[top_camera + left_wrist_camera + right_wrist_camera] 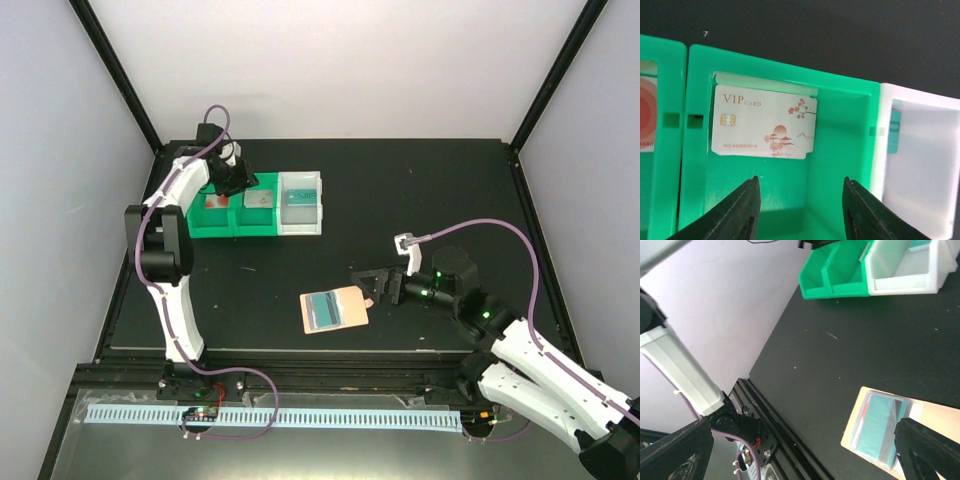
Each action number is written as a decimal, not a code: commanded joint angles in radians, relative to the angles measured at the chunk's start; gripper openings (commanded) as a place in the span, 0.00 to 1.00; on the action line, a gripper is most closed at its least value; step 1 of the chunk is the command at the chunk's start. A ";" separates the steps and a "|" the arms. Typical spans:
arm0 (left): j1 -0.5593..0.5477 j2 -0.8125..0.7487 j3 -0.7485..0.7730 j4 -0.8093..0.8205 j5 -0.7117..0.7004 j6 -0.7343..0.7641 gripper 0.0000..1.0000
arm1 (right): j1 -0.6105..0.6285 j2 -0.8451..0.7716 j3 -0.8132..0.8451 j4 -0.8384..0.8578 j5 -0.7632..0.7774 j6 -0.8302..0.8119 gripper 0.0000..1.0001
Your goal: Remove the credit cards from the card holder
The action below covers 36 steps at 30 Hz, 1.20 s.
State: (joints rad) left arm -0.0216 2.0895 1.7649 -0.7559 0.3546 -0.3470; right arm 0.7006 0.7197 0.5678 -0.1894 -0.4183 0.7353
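The card holder (348,312), a flat tan wallet, lies open on the black mat with a teal credit card (322,310) in its pocket. The right wrist view shows that teal card (880,432) tucked in the card holder (935,415). My right gripper (368,285) stands open at the holder's right edge, holding nothing. My left gripper (236,184) hovers over the green bin, open and empty (801,202). Below it a white VIP credit card (762,122) lies in the bin's right compartment. A red card (646,117) lies in the left compartment.
The green two-compartment bin (215,228) and a white bin (302,226) stand side by side at the back left. The white bin (920,190) holds a teal card (895,131). Black frame posts and pale walls enclose the mat.
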 commanded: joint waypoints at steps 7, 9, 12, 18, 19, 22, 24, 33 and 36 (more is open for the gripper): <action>-0.004 -0.201 -0.146 -0.022 0.094 -0.033 0.89 | -0.001 0.100 0.047 -0.123 0.096 -0.039 0.98; -0.005 -0.244 -0.197 -0.017 0.110 -0.026 0.99 | 0.000 0.125 0.053 -0.141 0.117 -0.038 0.95; -0.010 -0.323 -0.276 -0.002 0.146 -0.010 0.99 | -0.001 0.177 0.058 -0.153 0.130 -0.038 0.86; -0.017 -0.482 -0.433 0.034 0.223 0.007 0.99 | -0.001 0.293 0.055 -0.091 0.032 -0.023 0.51; -0.017 -0.509 -0.465 0.050 0.246 0.006 0.99 | 0.000 0.305 0.055 -0.084 0.025 -0.020 0.48; -0.021 -0.585 -0.544 0.066 0.282 0.007 0.99 | 0.002 0.340 0.056 -0.069 0.013 -0.018 0.40; -0.022 -0.638 -0.598 0.080 0.312 0.006 0.99 | 0.003 0.364 0.058 -0.063 0.004 -0.017 0.38; -0.088 -0.885 -0.889 0.230 0.404 -0.103 0.98 | 0.059 0.478 0.073 -0.019 0.005 -0.012 0.34; -0.124 -0.950 -0.958 0.260 0.403 -0.137 0.97 | 0.080 0.520 0.081 -0.005 0.007 -0.011 0.32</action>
State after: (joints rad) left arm -0.1040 1.2182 0.8631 -0.5880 0.7166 -0.4267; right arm 0.7555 1.2018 0.6128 -0.2413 -0.4038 0.7197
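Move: The open card holder lies about 31 cm back and 26 cm to the right of the left hand, some 9 cm below it. The VIP card in the middle green bin is about 3 cm ahead and 3 cm right of that hand, the white bin 2 cm ahead and 16 cm right. From the right hand the holder is roughly 6 cm left, 1 cm back and 21 cm below; the white bin lies 31 cm ahead and 15 cm left. The left hand leaves the bins empty, drawing back about 23 cm towards the card holder and drifting right, rising over most of the way, while its half-open fingers spread fully and the wrist rolls some 20 degrees, its left side dropping. Meanwhile the right hand sinks about 13 cm towards the holder, easing left near the end, its fingers tipping further down and narrowing from wide open to about a third, still above the leather without touching. ##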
